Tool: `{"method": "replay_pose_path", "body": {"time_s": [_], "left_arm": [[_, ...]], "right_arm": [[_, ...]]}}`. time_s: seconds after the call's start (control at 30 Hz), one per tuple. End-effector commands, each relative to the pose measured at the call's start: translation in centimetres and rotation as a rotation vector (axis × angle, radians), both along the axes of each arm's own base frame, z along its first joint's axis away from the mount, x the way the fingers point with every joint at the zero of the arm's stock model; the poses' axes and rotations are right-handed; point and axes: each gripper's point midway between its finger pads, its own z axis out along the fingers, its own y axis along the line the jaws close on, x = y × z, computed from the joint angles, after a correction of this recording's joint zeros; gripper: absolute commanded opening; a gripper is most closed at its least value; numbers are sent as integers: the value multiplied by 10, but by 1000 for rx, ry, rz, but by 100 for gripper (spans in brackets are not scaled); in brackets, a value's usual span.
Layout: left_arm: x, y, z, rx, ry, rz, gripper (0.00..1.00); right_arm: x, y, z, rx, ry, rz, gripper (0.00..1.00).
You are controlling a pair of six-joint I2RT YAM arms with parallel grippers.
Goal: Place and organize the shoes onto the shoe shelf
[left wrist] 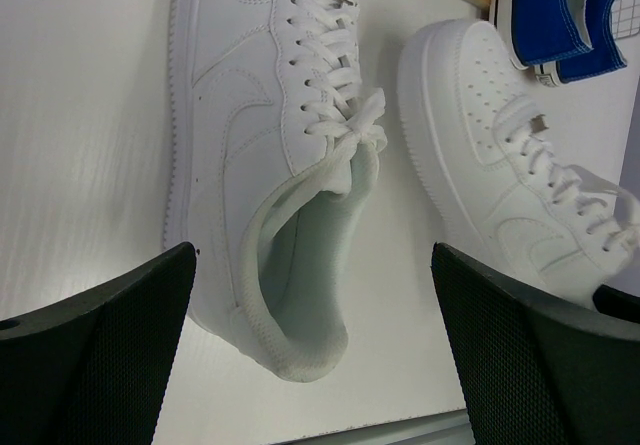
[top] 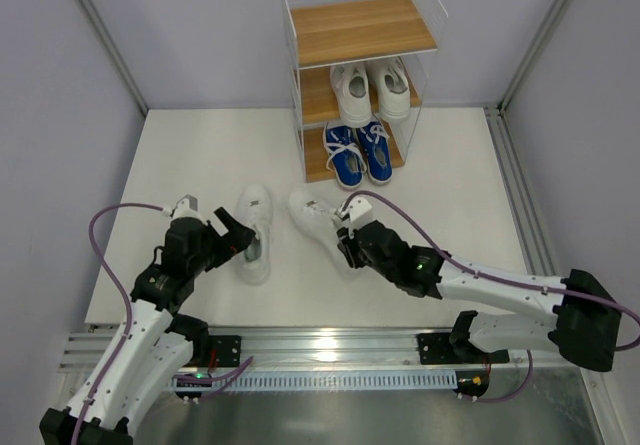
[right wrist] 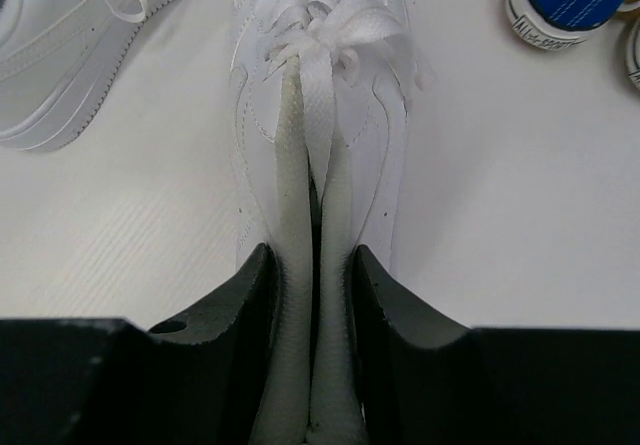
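Observation:
Two white shoes lie on the table in front of the shoe shelf (top: 362, 27). My right gripper (right wrist: 312, 295) is shut on the heel collar of the right white shoe (right wrist: 320, 95), pinching its two padded sides together; in the top view that gripper (top: 345, 237) sits at the heel of this shoe (top: 312, 210). My left gripper (left wrist: 315, 350) is open, its fingers (left wrist: 100, 355) standing wide on either side of the heel of the left white shoe (left wrist: 260, 145), apart from it. From above, this gripper (top: 228, 237) is beside that shoe (top: 256, 227).
A white pair (top: 372, 90) stands on the shelf's middle board and a blue pair (top: 358, 153) on the bottom board; the top board is bare. Grey walls close in both sides. A metal rail (top: 330, 345) runs along the near edge.

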Motion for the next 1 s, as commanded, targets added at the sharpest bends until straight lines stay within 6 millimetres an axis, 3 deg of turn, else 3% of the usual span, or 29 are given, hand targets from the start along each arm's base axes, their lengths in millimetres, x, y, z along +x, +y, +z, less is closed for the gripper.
{"method": "replay_pose_path", "body": {"time_s": [0.0, 0.03, 0.23, 0.27, 0.33, 0.37, 0.43, 0.47, 0.53, 0.57, 0.73, 0.77, 0.83, 0.87, 0.93, 0.97], "left_arm": [[6, -1, 16, -9, -58, -3, 99], [7, -1, 16, -10, -59, -3, 100], [7, -2, 19, -16, -65, -4, 100], [7, -2, 19, -17, -66, -5, 100], [7, -3, 19, -20, -66, -10, 100], [7, -3, 20, -20, -67, -11, 100], [8, -4, 20, -21, -67, -12, 100], [8, -3, 21, -21, -68, -10, 100], [9, -4, 23, -22, -75, -11, 100], [9, -4, 24, -22, -76, -11, 100], [9, -4, 26, -22, -80, -12, 100], [10, -4, 26, -22, -81, -12, 100], [9, -4, 27, -23, -82, -13, 100], [9, -4, 28, -24, -85, -13, 100], [9, -4, 29, -25, -90, -13, 100], [9, -4, 30, -24, -92, -14, 100]], "right_arm": [[16, -9, 91, 154, -179, -55, 4], [14, -15, 95, 142, -184, -54, 4], [10, -47, 164, 181, -287, -96, 4], [10, -52, 187, 189, -326, -98, 4], [10, -66, 210, 188, -366, -128, 4], [9, -73, 237, 195, -416, -138, 4], [10, -88, 258, 182, -450, -177, 4], [8, -95, 284, 204, -492, -186, 4], [6, -106, 309, 226, -537, -214, 4], [5, -116, 332, 249, -572, -243, 4], [9, -137, 393, 202, -673, -317, 4], [7, -147, 417, 228, -705, -345, 4], [18, -147, 429, 174, -728, -379, 4], [26, -150, 446, 174, -752, -408, 4], [39, -147, 452, 143, -746, -401, 4], [36, -157, 478, 186, -771, -408, 4]]}}
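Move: The right hand already holds a white shoe by its heel collar, low over the table. The rack's top shelf lies about 38 cm ahead, 5 cm to the right and 30 cm above. The white pair on the middle shelf is some 34 cm ahead, 6 cm right and 15 cm up; the blue pair below it is 33 cm ahead, 5 cm right and 5 cm lower than the hand. From the left hand the top shelf is about 38 cm ahead, 36 cm right and 28 cm up. Still pinching the heel collar, the right hand hoists the shoe steeply, some 40 cm up to the height of the top shelf, while swinging about 14 cm to the right and only near the end easing a little forward. The wrist tips the downward-pointing fingers up by nearly 40 degrees until about level and turns clockwise; the grip stays as it was. ##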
